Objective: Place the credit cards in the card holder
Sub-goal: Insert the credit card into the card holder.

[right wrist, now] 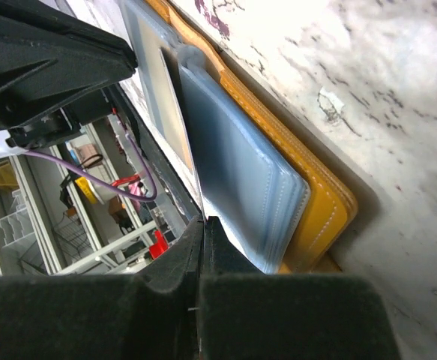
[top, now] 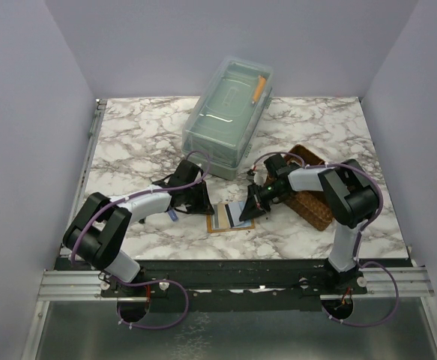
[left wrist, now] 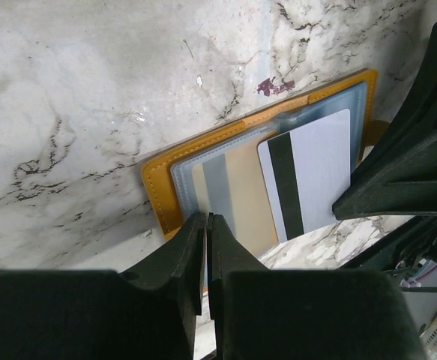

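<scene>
The orange-tan card holder (top: pixel 219 223) lies open on the marble between both grippers. In the left wrist view its clear sleeves (left wrist: pixel 203 169) show a tan card (left wrist: pixel 244 199) and a grey strip inside. A white credit card with a black stripe (left wrist: pixel 315 172) lies slanted over the sleeves, not yet in a pocket. My right gripper (right wrist: pixel 205 220) is shut on that card's edge (right wrist: pixel 175 112), beside the light-blue sleeves (right wrist: pixel 240 180). My left gripper (left wrist: pixel 206 217) is shut at the holder's left edge (left wrist: pixel 158 191). From above, the left gripper (top: pixel 203 204) and right gripper (top: pixel 249 212) flank the holder.
A clear lidded plastic box (top: pixel 229 116) with an orange item on top stands behind the holder. A brown woven tray (top: pixel 313 201) sits to the right, under the right arm. A small purple mark (left wrist: pixel 274 86) is on the marble.
</scene>
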You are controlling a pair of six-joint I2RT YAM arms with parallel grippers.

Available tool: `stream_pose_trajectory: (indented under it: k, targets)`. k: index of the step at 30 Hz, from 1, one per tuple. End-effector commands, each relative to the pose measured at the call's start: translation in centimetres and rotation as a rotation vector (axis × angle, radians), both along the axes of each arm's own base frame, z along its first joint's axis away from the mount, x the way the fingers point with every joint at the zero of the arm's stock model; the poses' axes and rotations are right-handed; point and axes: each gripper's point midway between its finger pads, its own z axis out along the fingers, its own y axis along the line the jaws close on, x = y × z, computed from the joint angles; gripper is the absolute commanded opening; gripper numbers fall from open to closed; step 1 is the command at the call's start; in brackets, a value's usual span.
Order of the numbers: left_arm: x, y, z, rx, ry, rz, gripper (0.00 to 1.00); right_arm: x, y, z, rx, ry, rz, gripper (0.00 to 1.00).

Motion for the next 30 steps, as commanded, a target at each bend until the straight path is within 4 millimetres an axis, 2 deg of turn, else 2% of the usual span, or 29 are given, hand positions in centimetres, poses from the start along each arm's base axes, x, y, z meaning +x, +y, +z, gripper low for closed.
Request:
stream_pose_trajectory:
  k: [1, 8, 12, 18, 22, 30]
  targets:
    - [-0.4, 0.2, -0.4, -0.006, 0.012, 0.006, 0.11, 0.3, 0.3, 0.4, 0.015, 0.038, 0.000, 0.00]
    - [-0.1, 0.1, 0.5, -0.021, -0.012, 0.010, 0.12, -0.7, -0.2, 0.4, -0.004, 0.062, 0.011, 0.00]
    - [0.3, 0.4, 1.1, -0.008, -0.038, 0.019, 0.15, -1.7, -0.8, 0.9, -0.015, 0.075, 0.021, 0.00]
    - [0.2, 0.8, 1.0, 0.010, -0.040, 0.023, 0.23, -2.8, -1.5, 1.0, -0.042, 0.103, 0.028, 0.00]
    - [0.3, 1.1, 0.8, 0.028, -0.049, 0.035, 0.30, -2.5, -1.4, 1.2, -0.049, 0.105, 0.026, 0.00]
    - [-0.3, 1.7, -0.9, 0.064, -0.003, 0.051, 0.32, -1.5, -0.9, 1.4, -0.054, 0.109, 0.029, 0.00]
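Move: The card holder's empty right-hand pocket, where the right hand's card is to go, is centred about 2 cm ahead of that hand, 1 cm left and 2 cm below. The filled left half is centred roughly 8 cm left of the right hand and 1 cm ahead; the brown basket is some 21 cm right and 9 cm ahead. From the left hand, at the holder's left edge, the pocket is about 10 cm right, 1 cm ahead. Right hand draws its card about 2 cm back, slightly right and up; left fingers open at the holder's edge. ##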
